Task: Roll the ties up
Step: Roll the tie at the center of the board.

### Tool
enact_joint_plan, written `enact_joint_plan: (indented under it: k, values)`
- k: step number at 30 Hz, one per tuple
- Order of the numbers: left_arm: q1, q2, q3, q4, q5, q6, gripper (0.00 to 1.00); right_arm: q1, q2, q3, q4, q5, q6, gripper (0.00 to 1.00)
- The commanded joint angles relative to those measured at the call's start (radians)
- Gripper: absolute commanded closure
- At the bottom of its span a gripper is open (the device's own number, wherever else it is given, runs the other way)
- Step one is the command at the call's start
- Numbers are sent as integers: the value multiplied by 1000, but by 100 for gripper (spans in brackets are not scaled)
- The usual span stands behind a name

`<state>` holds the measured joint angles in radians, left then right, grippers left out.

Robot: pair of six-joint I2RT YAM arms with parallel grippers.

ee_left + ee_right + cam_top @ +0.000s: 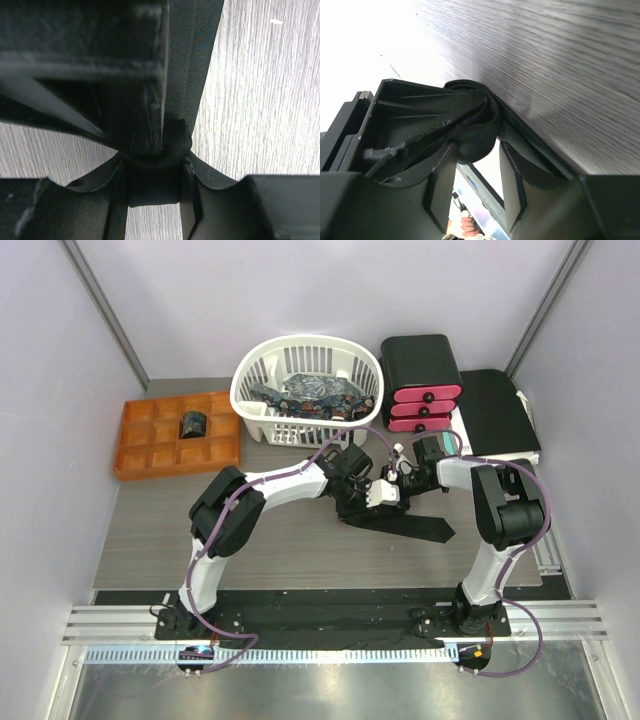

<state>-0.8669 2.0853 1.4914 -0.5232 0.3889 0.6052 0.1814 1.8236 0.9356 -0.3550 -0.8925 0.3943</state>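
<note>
A plain black tie (410, 525) lies across the middle of the wooden table, its near end wound into a small coil (475, 135). My left gripper (152, 182) is shut on that coil, and the dark fabric (190, 75) fills the gap between its fingers. My right gripper (476, 172) faces it from the right and is open; the coil sits at its jaw mouth with daylight beside it. In the top view the left gripper (355, 490) and right gripper (392, 485) meet over the tie's left end. Patterned dark blue ties (315, 392) lie in the white basket.
The white basket (250, 370) stands at the back centre. An orange compartment tray (140, 455) at the back left holds one rolled dark tie (192, 425). A black box with pink drawers (420, 390) and a flat black folder (495, 410) sit at the back right.
</note>
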Motion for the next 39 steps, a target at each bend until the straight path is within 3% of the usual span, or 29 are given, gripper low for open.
enact_joint_plan:
  k: [1, 4, 5, 8, 9, 14, 17, 23, 30, 39]
  values:
    - [-7, 102, -42, -106, -76, 18, 69, 29, -38, -6, 62, -16, 28, 56]
    - [-7, 104, -37, -110, -78, 21, 68, 32, -20, -15, 70, -6, 25, 69]
    - [-7, 105, -34, -112, -76, 22, 68, 32, -17, -18, 71, -5, 21, 80]
    - [-9, 102, -33, -113, -82, 25, 66, 30, -9, -32, 62, 10, 3, 98]
    - [-7, 99, -33, -112, -84, 22, 64, 30, -9, -35, 42, 27, -5, 99]
    - [15, 65, -36, -95, -61, -7, 57, 18, 12, -41, -22, 96, -74, 99]
    - [35, 20, -49, -51, -22, -54, 42, 6, 49, -35, -67, 170, -110, 99]
    - [78, -89, -135, 75, 96, -107, 30, 4, 95, -1, -90, 266, -143, 99]
    - [150, -194, -232, 225, 215, -191, 24, 27, 111, 19, -96, 331, -179, 99]
    - [146, -171, -281, 388, 311, -196, 23, 85, 163, 57, -12, 349, -173, 99]
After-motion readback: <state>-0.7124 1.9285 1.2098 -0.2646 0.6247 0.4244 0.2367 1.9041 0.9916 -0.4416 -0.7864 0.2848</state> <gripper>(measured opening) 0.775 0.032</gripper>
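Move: The tie roll is already pinched in the left gripper, right at its finger pads. From the open right gripper the roll lies about 2 cm to the left, 1 cm back and 3 cm below. The tie's loose tail runs off rightwards, its middle some 7 cm right of the right gripper, 3 cm back and 4 cm below. The laundry basket's middle stands roughly 25 cm ahead of the left gripper and 12 cm to its left. Shut the right gripper empty, then bring its closed tips down about 3 cm and a little back, onto the tie at the right side of the roll, finishing with a slight leftward nudge. As they start down, open the left gripper to let go of the roll and draw it off some 4 cm to the left, rising a little, fingers leaning more to the right, easing back slightly at the end. ##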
